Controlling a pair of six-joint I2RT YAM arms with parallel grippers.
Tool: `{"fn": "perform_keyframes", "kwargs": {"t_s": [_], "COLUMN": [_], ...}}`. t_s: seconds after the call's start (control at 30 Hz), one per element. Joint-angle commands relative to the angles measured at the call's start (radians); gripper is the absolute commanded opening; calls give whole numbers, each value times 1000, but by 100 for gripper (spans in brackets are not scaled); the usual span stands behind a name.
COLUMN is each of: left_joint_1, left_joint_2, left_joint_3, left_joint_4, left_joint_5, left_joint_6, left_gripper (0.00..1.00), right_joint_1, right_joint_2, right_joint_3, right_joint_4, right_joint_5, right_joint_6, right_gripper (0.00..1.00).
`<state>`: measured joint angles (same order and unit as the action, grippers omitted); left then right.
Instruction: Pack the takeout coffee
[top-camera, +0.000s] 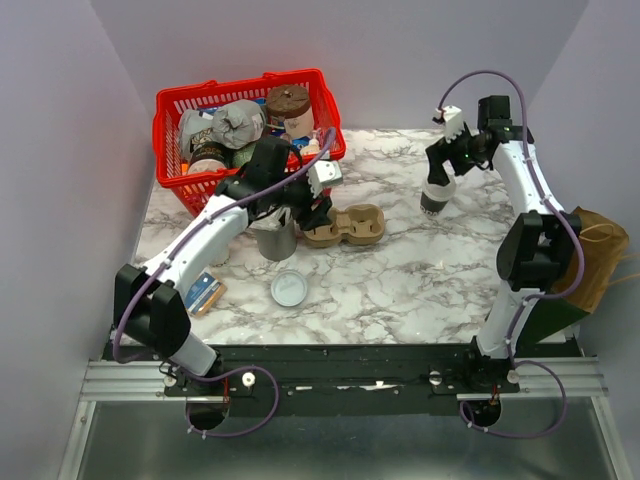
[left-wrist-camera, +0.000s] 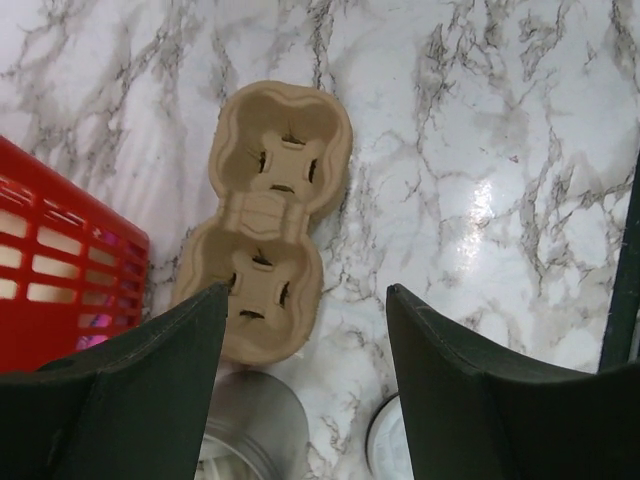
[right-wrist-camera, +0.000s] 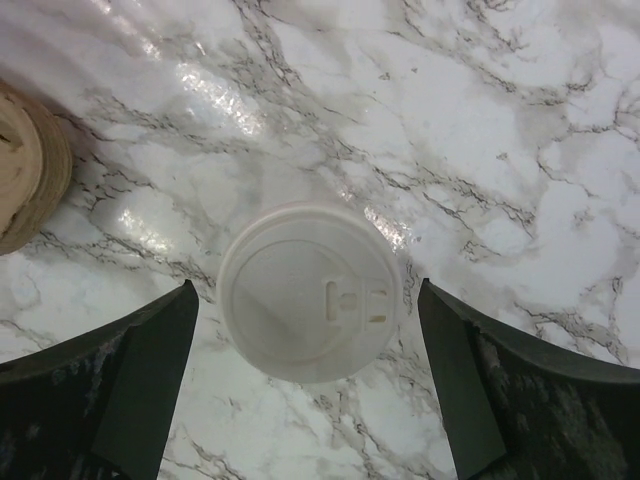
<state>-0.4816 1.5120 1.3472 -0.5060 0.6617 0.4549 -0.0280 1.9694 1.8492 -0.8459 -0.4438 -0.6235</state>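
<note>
The takeout coffee (right-wrist-camera: 310, 292), a small cup under a round white lid, stands on the marble table at the back right (top-camera: 434, 198). My right gripper (right-wrist-camera: 308, 290) hangs directly over it, open, one finger on each side of the lid with a gap on both sides. A brown two-cup cardboard carrier (left-wrist-camera: 270, 220) lies mid-table (top-camera: 345, 228). My left gripper (left-wrist-camera: 305, 290) is open and empty, hovering just near of the carrier and above an open grey canister.
A loose flat white lid (top-camera: 288, 288) lies in front of the canister (top-camera: 275, 240). A red basket (top-camera: 170, 110) full of goods stands at the back left. A brown paper bag (top-camera: 600, 250) sits off the table's right edge. A small packet (top-camera: 203, 293) lies near the left arm.
</note>
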Motion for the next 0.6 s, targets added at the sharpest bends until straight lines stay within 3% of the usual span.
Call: {"fn": "perform_keyframes", "kwargs": {"t_s": [0.0, 0.23, 0.37, 0.57], "left_joint_1": [-40, -89, -94, -109], "left_joint_2": [83, 273, 398, 502], "left_joint_3": [159, 331, 489, 575], "left_joint_4": [-184, -285, -371, -453], "left_joint_5": [0, -73, -105, -158], "left_joint_6": [244, 387, 416, 542], "left_gripper": [73, 72, 70, 68], "right_joint_1": [-6, -6, -6, -6], "right_joint_2": [-116, -257, -363, -516], "right_joint_3": [-2, -96, -200, -393], "right_joint_4": [19, 44, 53, 50], "right_joint_5": [-67, -92, -42, -91], "right_joint_6": [48, 119, 156, 177], "right_gripper": [100, 100, 99, 98]}}
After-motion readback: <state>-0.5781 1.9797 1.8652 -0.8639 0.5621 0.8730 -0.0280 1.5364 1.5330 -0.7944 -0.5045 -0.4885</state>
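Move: The left hand, open and empty, has the cup tray about 7 cm ahead, 8 cm to its right and 14 cm below. The metal straw pot stands some 9 cm to this hand's left and 2 cm ahead, the loose white lid 8 cm back and 4 cm left. The right hand's open fingers are just above the lidded cup, its middle roughly 5 cm straight below; from that hand the tray lies about 22 cm left and 8 cm back. Forward and to the right, about 5 cm each, the left hand swings in over the cup tray, first level, then sinking some 5 cm. Its fingers stay open, turning about 15 degrees clockwise and pointing more steeply down. The empty right hand meanwhile rises off the lidded cup by 9 cm, draws back about as far, and dips slightly at the end, fingers wide open. ##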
